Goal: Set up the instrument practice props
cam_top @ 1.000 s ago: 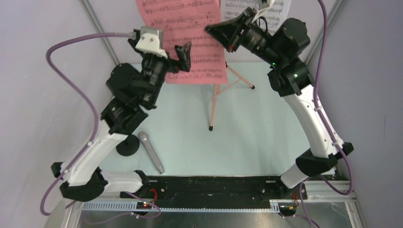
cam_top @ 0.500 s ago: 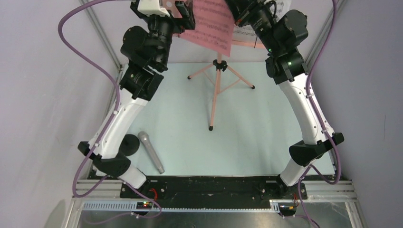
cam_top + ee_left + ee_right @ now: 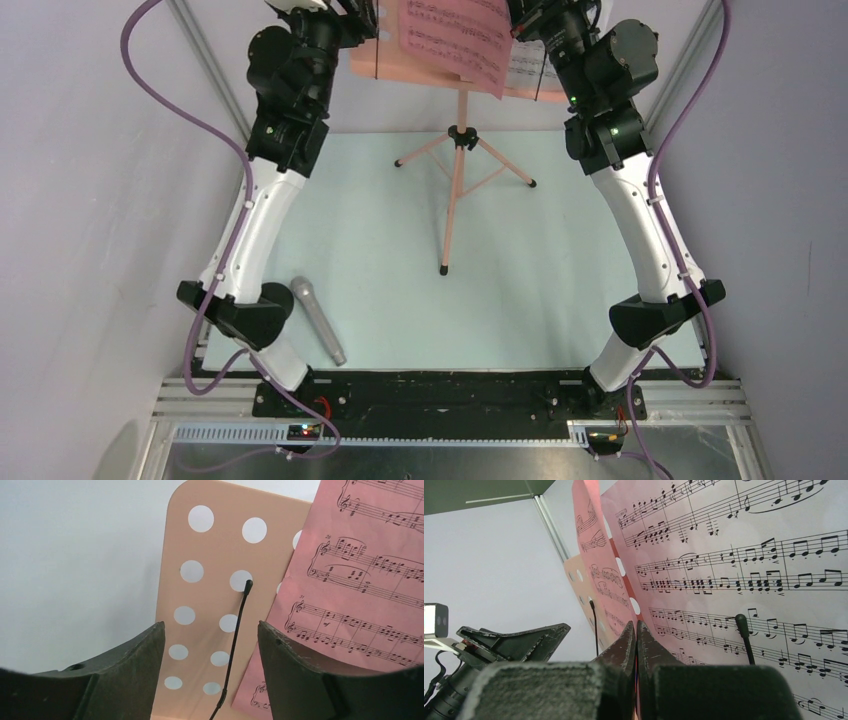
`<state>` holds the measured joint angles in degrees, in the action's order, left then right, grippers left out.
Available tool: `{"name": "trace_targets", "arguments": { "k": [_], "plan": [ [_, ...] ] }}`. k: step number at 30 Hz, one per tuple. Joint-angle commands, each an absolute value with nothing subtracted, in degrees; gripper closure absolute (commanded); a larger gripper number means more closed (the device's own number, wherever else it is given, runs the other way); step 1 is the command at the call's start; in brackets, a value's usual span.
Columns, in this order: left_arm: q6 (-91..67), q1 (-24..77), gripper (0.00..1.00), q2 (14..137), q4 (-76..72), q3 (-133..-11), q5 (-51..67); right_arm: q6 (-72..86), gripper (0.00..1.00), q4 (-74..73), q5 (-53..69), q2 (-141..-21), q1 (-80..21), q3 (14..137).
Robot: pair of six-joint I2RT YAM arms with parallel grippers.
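The salmon-pink music stand [image 3: 452, 190] stands at the back of the table, its perforated desk [image 3: 215, 550] straight ahead of my left gripper [image 3: 210, 630]. That gripper is open, and a thin black page-holder wire [image 3: 239, 620] shows between its fingers. My right gripper [image 3: 636, 626] is shut on the edge of the pink sheet-music page [image 3: 591, 545], which leans on the desk [image 3: 385, 70]. A white page [image 3: 749, 570] lies flat on the desk just right of it. The pink page [image 3: 455, 40] hangs over the desk's middle. The grey microphone [image 3: 317, 320] lies at the front left.
The tripod legs [image 3: 500, 170] spread across the back middle of the pale mat [image 3: 520, 280]. Purple cables [image 3: 180, 100] loop beside both arms. A second page-holder wire [image 3: 744, 635] crosses the white page. Frame posts [image 3: 205, 60] stand at the back corners.
Both arms rose and reached back to the stand. The right gripper carried the pink page up against the desk. The left jaws have narrowed a little.
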<state>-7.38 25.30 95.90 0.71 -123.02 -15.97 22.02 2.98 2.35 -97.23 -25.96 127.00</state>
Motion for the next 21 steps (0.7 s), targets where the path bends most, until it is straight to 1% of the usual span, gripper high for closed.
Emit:
{"name": "trace_targets", "arguments": {
  "k": [1,3,5,6,8,11,15,17,19,20,21],
  "plan": [
    [-13.61,22.47,0.30,94.95,-0.97,-122.97,-4.74,20.17,1.00,4.76,1.25,-97.42,-25.51,129.21],
    [-15.16,20.88,0.34,95.44,-0.81,-123.06,0.25,20.23,1.00,4.91,1.42,-97.67,-25.50,128.77],
    [-17.11,19.49,0.35,96.02,-0.57,-123.37,5.59,20.55,1.00,6.33,1.60,-97.27,-25.45,127.09],
    [-18.01,18.71,0.35,96.40,-0.46,-123.59,6.14,20.83,1.00,7.95,1.85,-96.76,-25.47,125.46],
    [-19.02,17.86,0.35,97.05,-0.37,-123.65,7.60,21.05,1.00,9.45,1.78,-96.37,-25.56,124.27],
    [-20.05,16.99,0.31,98.13,-0.40,-124.04,11.36,21.56,1.00,9.93,1.60,-96.52,-25.63,124.19],
    [-21.23,16.61,0.33,100.22,-0.35,-125.38,14.52,21.85,1.00,10.15,1.58,-96.82,-25.86,124.10],
    [-22.13,16.35,0.38,101.21,-0.40,-126.02,15.30,22.00,1.00,10.13,1.65,-96.88,-25.91,124.06],
    [-23.34,16.09,0.45,102.09,-0.37,-126.63,15.78,22.10,1.00,10.20,1.84,-96.92,-25.90,124.07],
    [-23.62,15.96,0.54,102.62,-0.38,-127.19,15.97,22.12,1.00,10.26,1.95,-96.89,-25.88,124.09],
    [-24.27,15.79,0.58,102.82,-0.36,-127.36,15.90,22.19,1.00,10.27,2.03,-96.95,-25.90,124.10]
  ]
}}
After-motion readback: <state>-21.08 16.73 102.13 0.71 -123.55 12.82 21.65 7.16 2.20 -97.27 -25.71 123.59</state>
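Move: The black page-holder rod on the left of the music stand lies about 6 cm ahead of my left fingertips, 4 cm to the right and 2 cm lower at its middle. The pink sheet's middle is some 18 cm right of my left hand, 6 cm ahead and a little above; the stand's left edge is 5 cm left and 7 cm ahead. From my right hand, still pinching the sheet, that rod is roughly 26 cm left and 6 cm ahead, slightly below. My left hand first swings its fingers clockwise almost on the spot, then goes down, right and forward about 7 cm towards the lower part of the black rod. By the end it has turned some 25 degrees and partly closed, bringing a finger to either side of the rod without pinching it yet. My right hand keeps its pinch on the pink sheet's right edge, easing barely a centimetre forward. ##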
